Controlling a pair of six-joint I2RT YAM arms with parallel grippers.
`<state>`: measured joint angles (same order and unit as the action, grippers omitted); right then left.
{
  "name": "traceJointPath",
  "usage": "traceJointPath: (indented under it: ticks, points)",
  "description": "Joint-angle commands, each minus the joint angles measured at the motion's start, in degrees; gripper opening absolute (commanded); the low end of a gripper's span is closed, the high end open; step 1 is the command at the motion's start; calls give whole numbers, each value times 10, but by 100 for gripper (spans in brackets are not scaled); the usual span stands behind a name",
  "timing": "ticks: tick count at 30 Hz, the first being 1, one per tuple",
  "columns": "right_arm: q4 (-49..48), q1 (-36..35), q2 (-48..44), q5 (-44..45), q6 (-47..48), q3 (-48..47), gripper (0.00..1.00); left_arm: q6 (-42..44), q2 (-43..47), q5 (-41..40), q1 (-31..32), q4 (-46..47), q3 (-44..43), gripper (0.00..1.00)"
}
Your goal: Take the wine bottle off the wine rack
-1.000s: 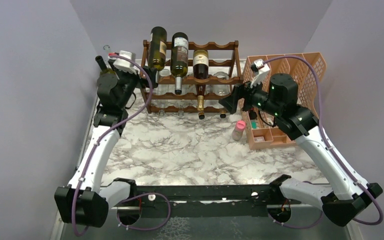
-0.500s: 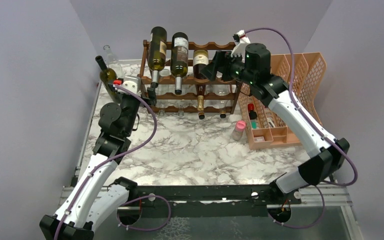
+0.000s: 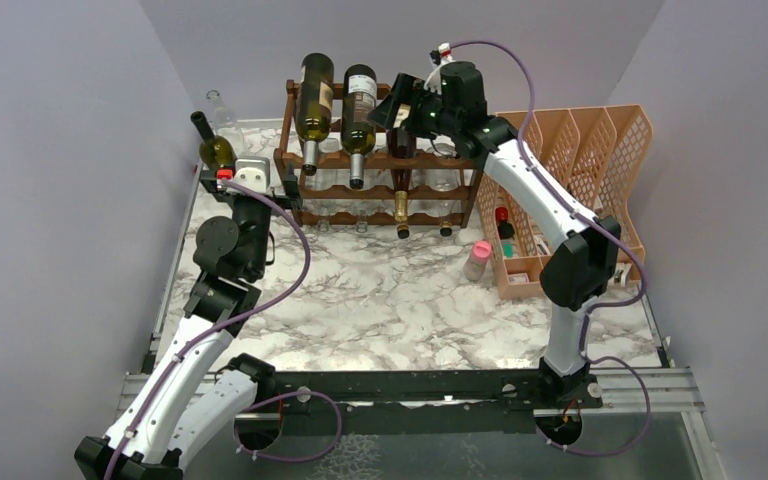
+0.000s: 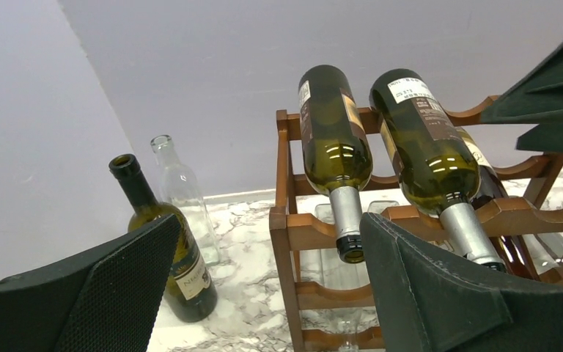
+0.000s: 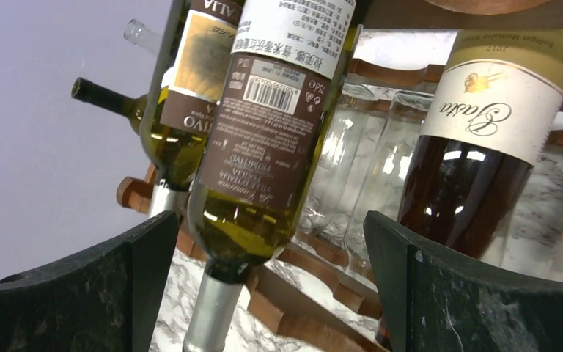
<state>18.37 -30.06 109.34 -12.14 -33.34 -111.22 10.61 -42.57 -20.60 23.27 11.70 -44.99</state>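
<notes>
The dark wooden wine rack [image 3: 440,160] stands at the back of the marble table. Two green bottles [image 3: 315,95] [image 3: 359,100] lie on its top tier, necks toward me. An amber bottle [image 5: 484,147] lies to their right. My right gripper [image 3: 392,105] is open, above the top tier. In the right wrist view [image 5: 271,286] its fingers stand either side of the second green bottle [image 5: 264,147], not touching. My left gripper [image 3: 250,188] is open and empty, short of the rack's left post [image 4: 289,227]; in the left wrist view [image 4: 264,293] it faces the bottles [image 4: 333,139].
A green bottle [image 3: 210,150] and a clear bottle [image 3: 222,110] stand left of the rack. A gold-capped bottle [image 3: 401,205] lies lower in the rack. An orange mesh organizer [image 3: 610,140], a tray [image 3: 535,275] and a pink-capped vial [image 3: 477,260] sit to the right.
My right arm swung up and left, from beside the organizer to over the rack's top tier. My left gripper drew back from the rack's left side and turned slightly left.
</notes>
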Motion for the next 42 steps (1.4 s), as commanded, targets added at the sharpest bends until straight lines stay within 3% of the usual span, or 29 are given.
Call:
traceJointPath:
  ticks: [1,9,26,30,38,42]
  points:
    - [17,-6,47,-5,-39,-57,100,14,7,-19,5,26,14,99]
    - [19,-15,124,-21,-84,-134,100,15,5,-16,6,26,15,99]
    - [-57,-16,207,-54,-219,-152,100,16,0,-9,11,26,17,99]
    - [-72,-16,210,-55,-234,-147,94,16,-1,-8,11,27,17,99]
    - [-160,-15,164,-62,-257,-91,69,14,-5,-3,14,31,20,99]
    - [-217,-11,126,-65,-284,-49,61,-14,-10,11,15,36,15,99]
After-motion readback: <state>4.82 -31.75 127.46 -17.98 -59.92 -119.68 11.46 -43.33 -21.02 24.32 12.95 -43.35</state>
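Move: The wine bottle second from the left in the rack's top row has its middle about 8 cm left of the right hand, some 3 cm ahead and 6 cm below. The top row's leftmost bottle lies roughly 10 cm farther left and 2 cm farther out than that one. The dark bottle in the lower row is about 2 cm to the right of the right hand, level with it and 14 cm below. From the left hand, the wanted bottle lies about 16 cm ahead, 20 cm right and 7 cm below. The body of the second bottle from the left is what the right hand comes to: wide open, it travels left about 8 cm, sinking some 5 cm and reaching 4 cm forward, most of that early on. The wrist rolls about 20 degrees, left side rising, and tips down some 15, bringing the fingers astride the bottle; they then close partway and pinch its sides. ##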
